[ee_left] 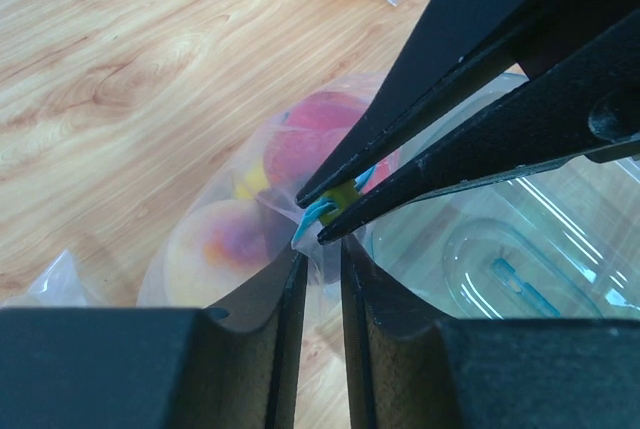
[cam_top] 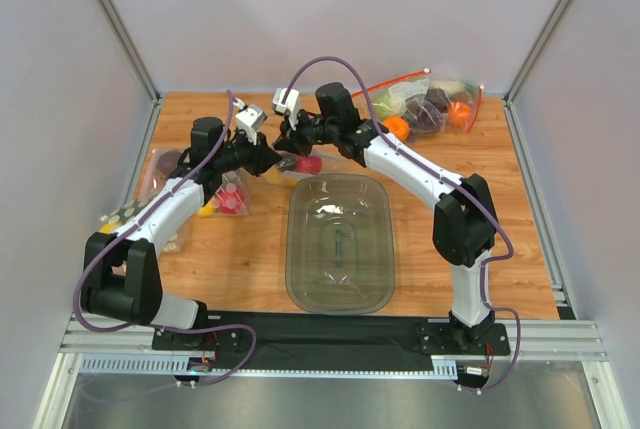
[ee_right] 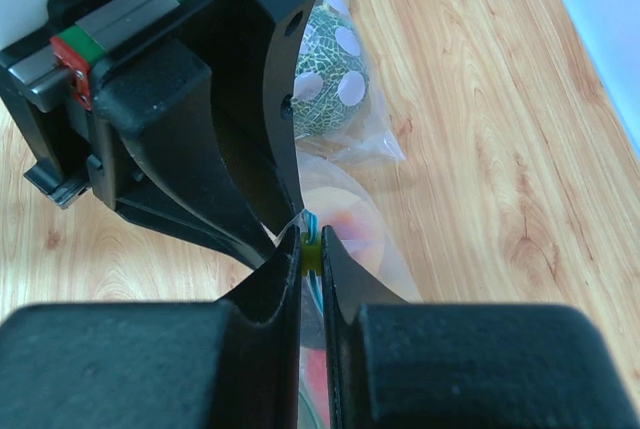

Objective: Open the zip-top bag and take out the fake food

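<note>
The zip-top bag [ee_left: 250, 209] lies on the wood just beyond the clear tub, its light-blue strip [ee_left: 318, 213] raised. Through the plastic I see the fake food: a red apple [ee_left: 318, 134], a peach [ee_left: 222, 246] and a bit of yellow lemon [ee_left: 250, 181]. My right gripper [ee_right: 311, 247] is shut on the yellow-green slider [ee_right: 311, 254] at the bag's mouth. My left gripper [ee_left: 320, 252] sits right below it, jaws a narrow gap apart, with loose bag film between the tips. In the top view both grippers meet over the bag [cam_top: 305, 164].
A clear plastic tub [cam_top: 340, 289] stands in front of the bag. A larger bag with red zip strips [cam_top: 430, 109] holds an orange and dark fruit at the back right. More bagged fruit [cam_top: 230, 199] lies at the left, and a spotted green fruit [ee_right: 330, 79] is bagged nearby.
</note>
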You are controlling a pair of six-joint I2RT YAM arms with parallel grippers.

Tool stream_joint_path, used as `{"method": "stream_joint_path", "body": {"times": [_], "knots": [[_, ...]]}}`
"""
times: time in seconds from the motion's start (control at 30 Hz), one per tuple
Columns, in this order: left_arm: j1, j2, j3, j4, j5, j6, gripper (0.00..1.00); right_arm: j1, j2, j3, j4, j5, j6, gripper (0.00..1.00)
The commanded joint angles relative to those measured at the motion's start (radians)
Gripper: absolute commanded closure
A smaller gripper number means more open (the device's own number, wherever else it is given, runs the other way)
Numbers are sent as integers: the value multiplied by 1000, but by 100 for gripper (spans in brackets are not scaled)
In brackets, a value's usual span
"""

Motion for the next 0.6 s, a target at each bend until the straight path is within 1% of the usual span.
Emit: {"method": "stream_joint_path", "body": {"times": [0.0, 0.07, 0.1, 0.13, 0.17, 0.2, 0.37, 0.47, 0.57], "knots": [[2, -10, 30, 64, 48, 10, 73, 7, -4, 46, -3, -10, -25, 100], [2, -5, 30, 71, 51, 8, 75, 7, -4, 46, -4, -10, -26, 100], [4, -2, 30, 75, 51, 5, 78, 7, -7, 46, -6, -11, -28, 100], [2, 5, 28, 81, 54, 5, 88, 7, -6, 44, -10, -11, -29, 100], [2, 8, 30, 84, 57, 4, 92, 7, -6, 44, -12, -10, -32, 100], [4, 13, 30, 87, 62, 4, 99, 5, -7, 44, -19, -8, -34, 100], [2, 24, 21, 107, 70, -9, 100, 4, -4, 41, -45, 19, -58, 100], [2, 12, 7, 129, 45, -7, 100, 1, -9, 22, -58, 38, -75, 100], [11, 1, -7, 153, 27, -45, 100, -5, -13, -3, -64, 68, -91, 100]]}}
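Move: The corner of the zip-top bag's blue zip strip lies practically between the left hand's parted fingertips, within about 1 cm to their right, with the slider some 2 cm to the hand's right and 1 cm ahead. From the left hand, the bag's red food is about 6 cm right, 1 cm back and 10 cm down; the clear tray's middle is 14 cm right, 20 cm back and 14 cm down. From the right hand, the zip corner is about 1 cm left. The zip corner beside the slider gets pinched as the slightly open left fingers shut fully on it, with the left hand almost in place, shifting under half a centimetre. The right hand keeps its grip on the slider, stays still at first, then eases about half a centimetre right, away from the left hand, and down. ##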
